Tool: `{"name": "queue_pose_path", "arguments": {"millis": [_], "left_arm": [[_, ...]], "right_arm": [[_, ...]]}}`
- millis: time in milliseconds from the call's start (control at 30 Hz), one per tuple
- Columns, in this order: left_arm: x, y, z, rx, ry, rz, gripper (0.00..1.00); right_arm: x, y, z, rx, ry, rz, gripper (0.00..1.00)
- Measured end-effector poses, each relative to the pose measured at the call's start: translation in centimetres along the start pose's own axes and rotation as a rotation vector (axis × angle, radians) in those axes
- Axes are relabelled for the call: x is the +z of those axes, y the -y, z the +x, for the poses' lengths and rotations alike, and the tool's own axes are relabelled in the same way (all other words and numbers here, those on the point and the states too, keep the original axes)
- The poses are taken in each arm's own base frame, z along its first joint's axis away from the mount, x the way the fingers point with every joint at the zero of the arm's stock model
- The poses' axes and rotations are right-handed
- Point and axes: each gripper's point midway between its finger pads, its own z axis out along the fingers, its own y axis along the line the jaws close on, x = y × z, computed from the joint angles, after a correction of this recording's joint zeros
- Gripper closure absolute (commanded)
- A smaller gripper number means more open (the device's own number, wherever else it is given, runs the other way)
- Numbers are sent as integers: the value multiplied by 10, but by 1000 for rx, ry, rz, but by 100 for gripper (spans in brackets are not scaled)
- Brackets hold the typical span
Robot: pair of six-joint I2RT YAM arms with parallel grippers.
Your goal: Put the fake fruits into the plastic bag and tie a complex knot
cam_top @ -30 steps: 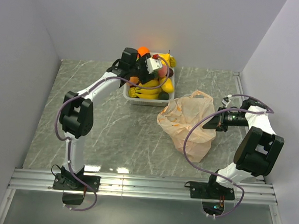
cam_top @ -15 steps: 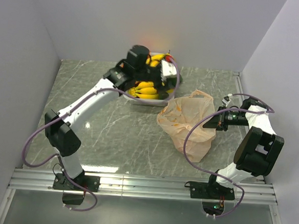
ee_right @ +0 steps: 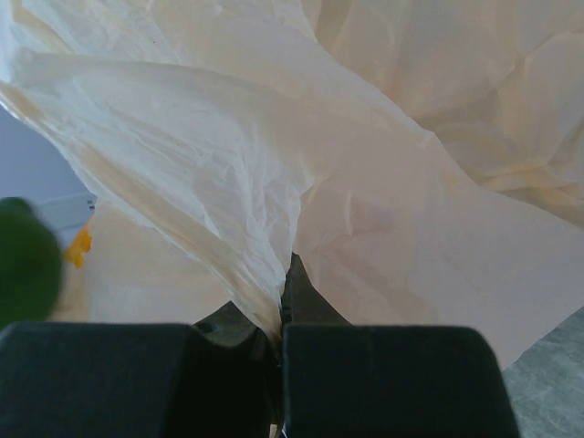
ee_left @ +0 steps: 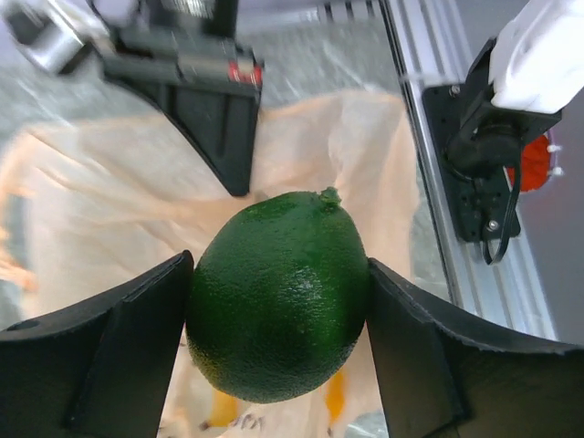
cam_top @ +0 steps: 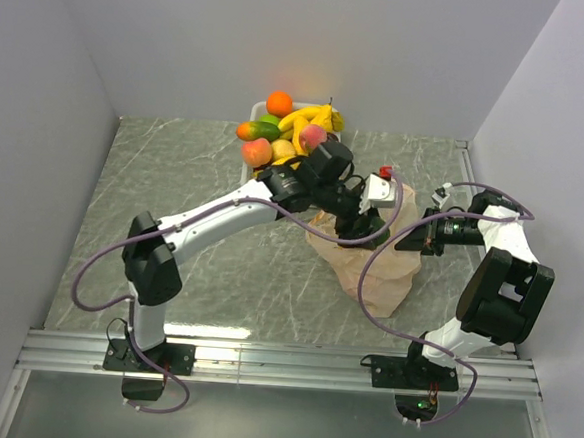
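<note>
A green lime sits squeezed between the two black fingers of my left gripper, held over the pale peach plastic bag. In the top view that left gripper hovers over the bag near its mouth, and the lime is partly hidden there. My right gripper is shut on a fold of the bag's edge and holds it up at the bag's right side. The other fake fruits lie in the white tray: an orange, bananas, a peach.
The tray stands at the back against the far wall, left of the bag. Grey walls close in the left, back and right sides. An aluminium rail with both arm bases runs along the near edge.
My left arm has swung from the tray to the right, carrying the lime over the bag. Most of the tray's fruits are uncovered now. The right arm has kept still.
</note>
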Motion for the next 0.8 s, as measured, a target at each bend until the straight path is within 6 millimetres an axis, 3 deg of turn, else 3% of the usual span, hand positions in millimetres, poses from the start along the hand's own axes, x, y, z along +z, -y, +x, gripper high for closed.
{"name": "queue_pose_path", "arguments": {"millis": [33,167,300,367,433,533,633,733,800], "left_arm": [[5,0,7,-21,-19,4,1],[9,-3,22,-92,-66,-19,1],[-3,-21,11,-165,-23,-77,1],[-20,-42,4,-211,20,-135,1],[-51,-79,-2,-272,78,-243,1],[-113,-141,-2,-348,157,-453,1],[-194,-205,6,-410,236,-709,1],[-264,-246,28,-461,269,-931,1],[-295,-261,43,-482,268,-1034,1]], "right_arm": [[0,0,0,0,0,0,100],[1,-1,0,-3,-3,-1,100],[2,-1,1,-12,-9,-2,100],[2,-1,2,-16,-11,-2,100],[2,-1,2,-19,-13,-2,100],[2,-2,3,-19,-16,-2,100],[2,-1,3,-19,-17,-1,100],[2,-1,3,-21,-17,-1,100],[2,-1,3,-20,-17,-1,100]]}}
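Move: The left hand holds a dark green fruit over the plastic bag, whose mouth is about 12 cm below it, roughly 4 cm farther out and 1 cm to its left. The fruit basket's middle lies some 29 cm ahead, 16 cm left and 20 cm below; the peach on its left side is about 29 cm ahead, 25 cm left and 18 cm lower. From the right hand, pinching the bag's rim, the mouth is about 10 cm left, 1 cm ahead and 1 cm above. Letting go of the dark green fruit over the bag, the left fingers spread fully while the hand dips about 2 cm. The empty hand then sweeps away from the bag and back towards the basket, some 30 cm forward and 25 cm left, climbing about 10 cm from its dip and swinging 65 degrees or so counter-clockwise. The right hand stays put, its shut fingers still pinching the bag. ##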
